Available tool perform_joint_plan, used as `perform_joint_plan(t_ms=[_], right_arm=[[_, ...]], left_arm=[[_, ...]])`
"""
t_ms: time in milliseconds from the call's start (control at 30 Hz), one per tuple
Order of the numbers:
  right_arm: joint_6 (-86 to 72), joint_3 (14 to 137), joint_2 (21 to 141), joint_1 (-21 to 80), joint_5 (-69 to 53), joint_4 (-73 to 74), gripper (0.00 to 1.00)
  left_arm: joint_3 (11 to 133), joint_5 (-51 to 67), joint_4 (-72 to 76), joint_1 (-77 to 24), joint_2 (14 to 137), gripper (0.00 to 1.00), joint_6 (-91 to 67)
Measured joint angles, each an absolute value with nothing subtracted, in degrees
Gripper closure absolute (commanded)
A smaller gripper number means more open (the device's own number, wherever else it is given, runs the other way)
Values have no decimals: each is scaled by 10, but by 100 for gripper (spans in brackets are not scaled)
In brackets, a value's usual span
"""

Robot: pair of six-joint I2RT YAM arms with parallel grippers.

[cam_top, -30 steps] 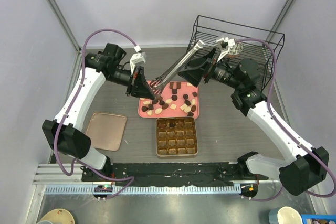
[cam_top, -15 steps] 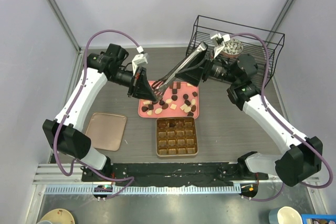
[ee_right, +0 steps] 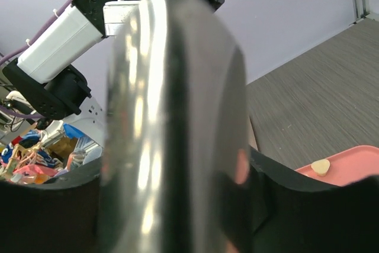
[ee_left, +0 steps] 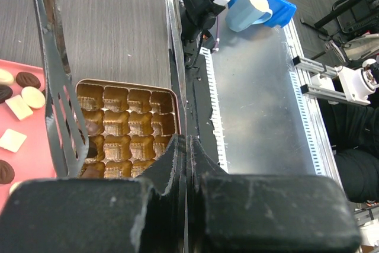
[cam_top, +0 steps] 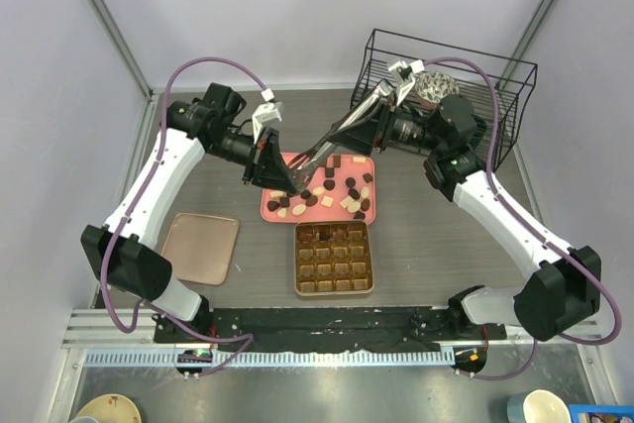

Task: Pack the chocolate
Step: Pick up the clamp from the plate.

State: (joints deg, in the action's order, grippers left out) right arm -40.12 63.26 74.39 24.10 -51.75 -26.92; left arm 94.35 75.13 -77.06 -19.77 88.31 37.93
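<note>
Several chocolates [cam_top: 327,190], dark, brown and cream, lie scattered on a pink tray [cam_top: 272,207]. In front of it stands the gold gridded box [cam_top: 335,257], with three chocolates in cells along its far row. My right gripper [cam_top: 384,126] is shut on long metal tongs [cam_top: 342,133], whose tips reach down over the tray's far left part. In the right wrist view the tongs [ee_right: 172,117] fill the picture between my fingers [ee_right: 278,194]. My left gripper [cam_top: 287,181] is shut on one arm of the tongs, hovering at the tray's left side close to the tong tips [ee_left: 62,122].
A flat tan-pink tray [cam_top: 200,247] lies to the left of the box. A black wire basket [cam_top: 451,66] stands at the back right, behind my right arm. The table's metal front rail [ee_left: 204,87] runs just in front of the box.
My right gripper has squeezed the tongs narrower and its wrist has shifted left and farther back. The tong tips stay over the tray's far left. The left arm has hardly moved.
</note>
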Motion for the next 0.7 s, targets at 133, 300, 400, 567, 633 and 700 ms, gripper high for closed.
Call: perform_joint_plan(t_ms=[133,300,400,567,633,700], right_arm=[[-388,643,743,241,-516,-246,49],[-373,644,734,241,-509,-221,60],[-370,644,726,243,-505,-210,62],[-355,644,707,244,-497,-183,65],[-343,644,696,243,-487,-170,66],[-328,644,686,243,-478,-156,68]], left_arm=[[943,751,-771,-198,883,99,380],[943,746,-770,-198,883,99,379],[943,744,-770,-198,883,93,380],[943,734,-766,-202,879,57,380],[943,728,-767,-203,874,28,377],[943,719,-769,-203,869,1,372]])
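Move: The clamp slants down from the right hand to the left gripper, which is shut near the tip of one leg. Its middle lies about 3 cm left of, 1 cm behind and 3 cm below the right hand, or some 7 cm ahead, 10 cm right and 5 cm above the left. Far below the right hand, by nearly 40 cm, the pink plate sits about 10 cm ahead and 7 cm left, the chocolate box 6 cm back and 4 cm left. Squeeze the right gripper further shut around the handle part of the clamp, to about a third open, so its two legs draw together. With the left hand staying almost in place, let go of the leg and open the fingers to about two thirds; meanwhile ease the right hand right, back and up, about 2 cm in all, taking the clamp away from the left fingers. ##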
